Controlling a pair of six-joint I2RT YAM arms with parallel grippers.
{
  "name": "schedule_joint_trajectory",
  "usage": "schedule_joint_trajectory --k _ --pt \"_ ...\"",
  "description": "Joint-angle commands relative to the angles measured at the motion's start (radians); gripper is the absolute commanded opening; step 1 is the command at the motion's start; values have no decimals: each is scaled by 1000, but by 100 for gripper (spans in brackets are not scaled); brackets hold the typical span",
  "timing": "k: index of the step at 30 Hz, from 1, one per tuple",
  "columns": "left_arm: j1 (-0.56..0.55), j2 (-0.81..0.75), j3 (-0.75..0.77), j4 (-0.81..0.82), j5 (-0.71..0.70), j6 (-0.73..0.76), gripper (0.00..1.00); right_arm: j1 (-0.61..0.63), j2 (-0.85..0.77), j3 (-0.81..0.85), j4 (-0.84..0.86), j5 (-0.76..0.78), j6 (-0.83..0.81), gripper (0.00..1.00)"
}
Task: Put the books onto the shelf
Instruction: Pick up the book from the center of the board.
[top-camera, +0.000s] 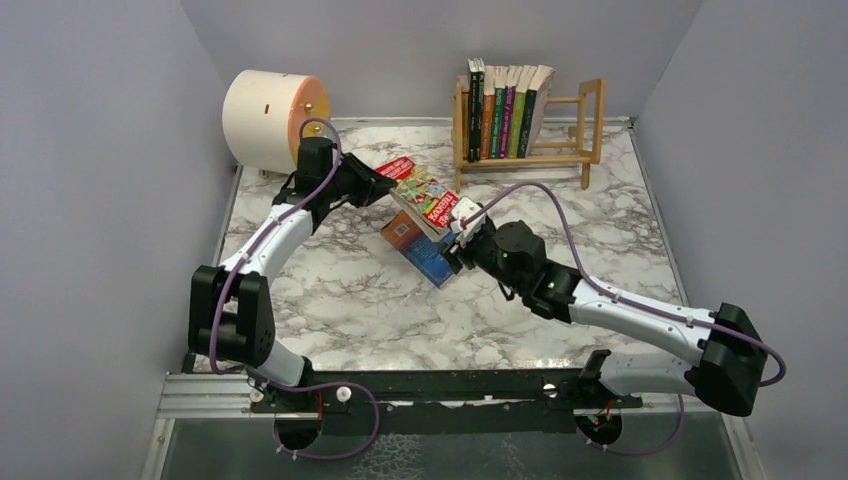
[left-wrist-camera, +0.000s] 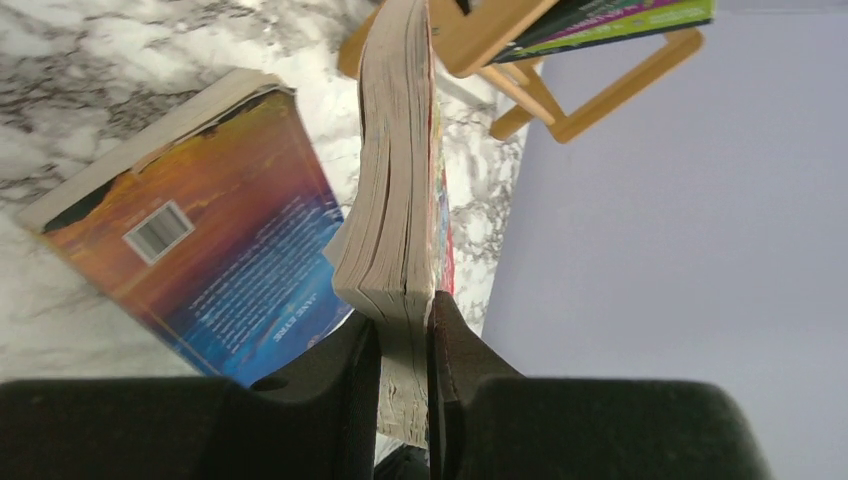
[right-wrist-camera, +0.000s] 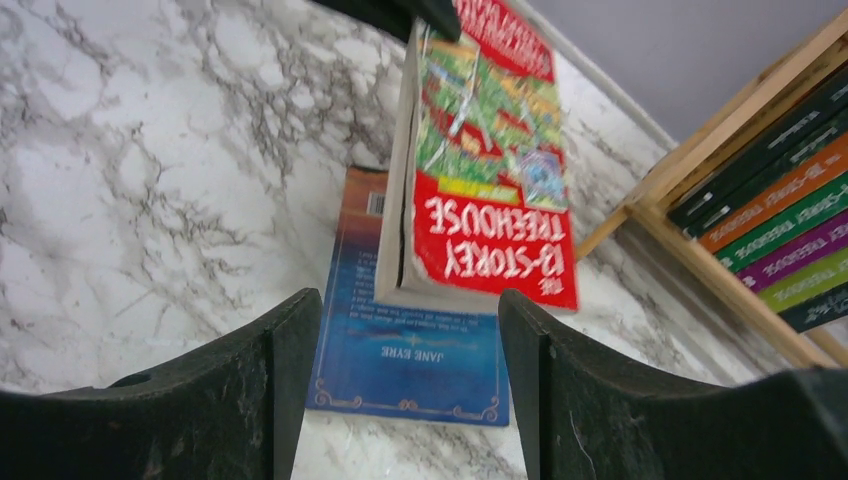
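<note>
My left gripper is shut on a red and green illustrated book, pinching it near one corner and holding it tilted above the table. Under it a blue and orange book lies flat on the marble. My right gripper stands open just right of both books, and its fingers frame the blue book's near end without touching it. The held book hangs above and beyond them. The light-wood shelf at the back right holds several upright books.
A cream cylinder with an orange face lies at the back left, behind my left arm. Grey walls close in the marble table on three sides. The right part of the shelf holds no books.
</note>
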Motion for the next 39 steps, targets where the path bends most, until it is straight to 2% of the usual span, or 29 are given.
schedule_joint_trajectory --k 1,6,10,24,34,39 --pt "3 34 72 -170 -43 15 0 16 35 86 -7 60 -49 64" --pt "3 87 173 -328 -80 33 0 35 126 166 -35 110 -105 64" --pt "3 105 207 -375 -93 25 0 59 204 223 -46 145 -120 64" --pt "-10 145 300 -436 -99 10 0 88 443 406 -120 194 -113 65" --pt "-14 136 313 -447 -92 9 0 88 561 463 -134 359 -107 66" --pt "-13 121 304 -449 -93 16 0 87 555 427 -79 442 -130 61"
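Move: The red-lettered book hangs in the left fingers, its middle about 6 cm to the right of that hand and some 3 cm lower. From the open right hand its middle lies about 11 cm ahead, 7 cm left and perhaps 2 cm higher, the free end nearest. The blue book on the table is some 8 cm ahead and 8 cm left of the right hand, about 13 cm below; the shelf is around 31 cm ahead, 16 cm right. The open right hand goes for the held book's free end, first rising a little as it goes forward and left, then sinking to finish about 5 cm lower, roughly 7 cm farther forward and 6 cm left, rolling some 20 degrees so its left side dips and turning slightly clockwise near the end, until its fingers stand either side of the book, still apart. The left hand keeps its pinch on the other end and early on lowers it some 3 to 4 cm, tipping about 15 degrees downward, then holds nearly still to present the book. ##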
